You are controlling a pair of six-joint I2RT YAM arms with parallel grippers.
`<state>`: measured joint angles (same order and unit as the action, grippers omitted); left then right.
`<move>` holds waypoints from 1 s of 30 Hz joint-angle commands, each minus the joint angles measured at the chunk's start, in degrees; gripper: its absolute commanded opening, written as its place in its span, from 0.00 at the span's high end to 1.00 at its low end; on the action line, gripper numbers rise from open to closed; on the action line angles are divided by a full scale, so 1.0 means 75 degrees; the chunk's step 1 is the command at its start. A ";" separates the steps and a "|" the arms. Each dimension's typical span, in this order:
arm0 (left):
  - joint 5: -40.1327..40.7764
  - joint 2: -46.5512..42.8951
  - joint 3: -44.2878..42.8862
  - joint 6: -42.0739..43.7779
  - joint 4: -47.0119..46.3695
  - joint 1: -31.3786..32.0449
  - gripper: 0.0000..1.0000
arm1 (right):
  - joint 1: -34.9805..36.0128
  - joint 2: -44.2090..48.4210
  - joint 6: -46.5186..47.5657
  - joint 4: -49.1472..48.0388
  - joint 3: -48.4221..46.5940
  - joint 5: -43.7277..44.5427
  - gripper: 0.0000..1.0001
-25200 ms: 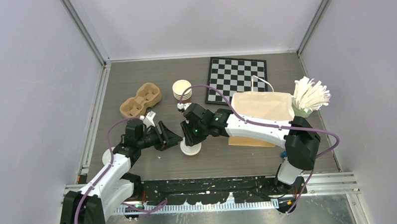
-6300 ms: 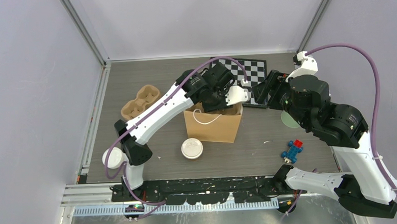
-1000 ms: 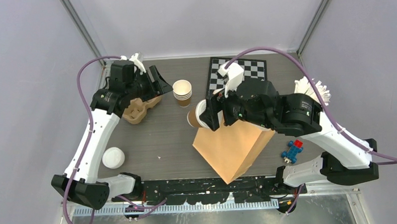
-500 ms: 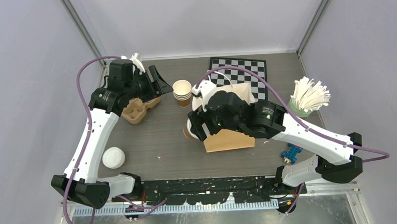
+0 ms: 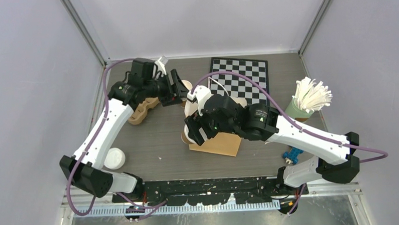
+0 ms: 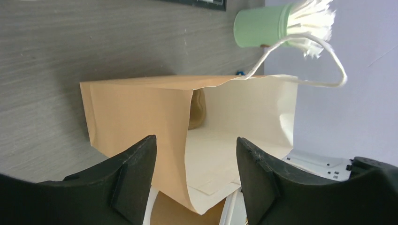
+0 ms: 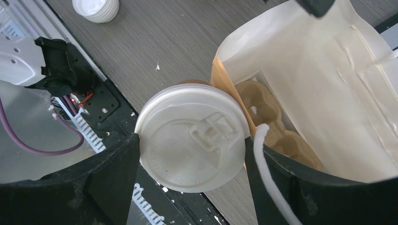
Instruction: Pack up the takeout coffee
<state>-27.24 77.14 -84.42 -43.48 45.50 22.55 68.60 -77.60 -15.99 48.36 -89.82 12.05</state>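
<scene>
The takeout coffee (image 7: pixel 192 136), a tan cup with a white lid, sits between my right gripper's (image 7: pixel 192 143) fingers, which are shut on its sides. It hangs just outside the mouth of the brown paper bag (image 7: pixel 328 93), touching the bag's near edge. From above, the cup (image 5: pixel 185 138) is at the bag's (image 5: pixel 221 144) left end, well above the table. My left gripper (image 6: pixel 195 143) is open at the bag's mouth, with the paper edge (image 6: pixel 187 154) loose between its fingers. The bag's white handle (image 6: pixel 300 42) loops up on the right.
A tan moulded cup carrier (image 5: pixel 140 112) lies under the left arm. A stack of white lids (image 5: pixel 114 158) rests near the front left. The chessboard (image 5: pixel 241 73) is at the back, a green cup of white sticks (image 5: pixel 307 101) at the right, a blue toy (image 5: pixel 291 154) near the right base.
The right arm carried the coffee down and left while the bag dropped from a raised tilt to low on the table. The left gripper swung right from the carrier to the bag's mouth.
</scene>
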 commanded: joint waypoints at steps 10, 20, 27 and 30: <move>0.0760 0.0428 -0.1034 0.1036 0.1604 0.0733 0.46 | -0.0017 0.0438 -0.0311 -0.0434 0.0202 -0.0188 0.24; 0.0469 0.0319 -0.0647 0.1176 0.1416 0.0919 0.80 | -0.0025 0.0723 -0.0689 -0.0577 0.0473 -0.0434 0.24; 0.0610 -0.0248 -0.0124 0.0303 0.0177 0.0920 1.00 | -0.0024 0.0951 -0.1181 -0.0469 0.0580 -0.1916 0.24; 0.0707 -0.0494 0.0228 -0.0130 -0.0409 0.0921 1.00 | -0.0018 0.0932 -0.1469 -0.0434 0.0561 -0.2614 0.24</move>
<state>-22.44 77.47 -85.01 -39.48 51.11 29.23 68.51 -72.31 -23.44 46.78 -85.47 1.43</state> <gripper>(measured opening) 0.007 0.808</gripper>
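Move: Just behind the open left fingers stands the bag's left rim, about 3 cm back, 2 cm right and 2 cm lower. The lidded cup in the right hand is some 12 cm behind the left hand and 1 cm right of it; the cup stack is 10 cm ahead and 4 cm left, on the table. From the right hand, the bag's mouth centres roughly 8 cm ahead, 9 cm right and 5 cm below, with the tray 7 cm ahead, 9 cm right and 22 cm down inside. Drawing back about 3 cm while sinking some 2 cm and edging right, the left hand brings its fingers astride the bag's left rim and shuts them, pinching the paper edge. The right hand keeps its grip on the lidded cup, barely drifting at first, then pulls back about 4 cm away from the bag, tipping some 10 degrees downwards. ##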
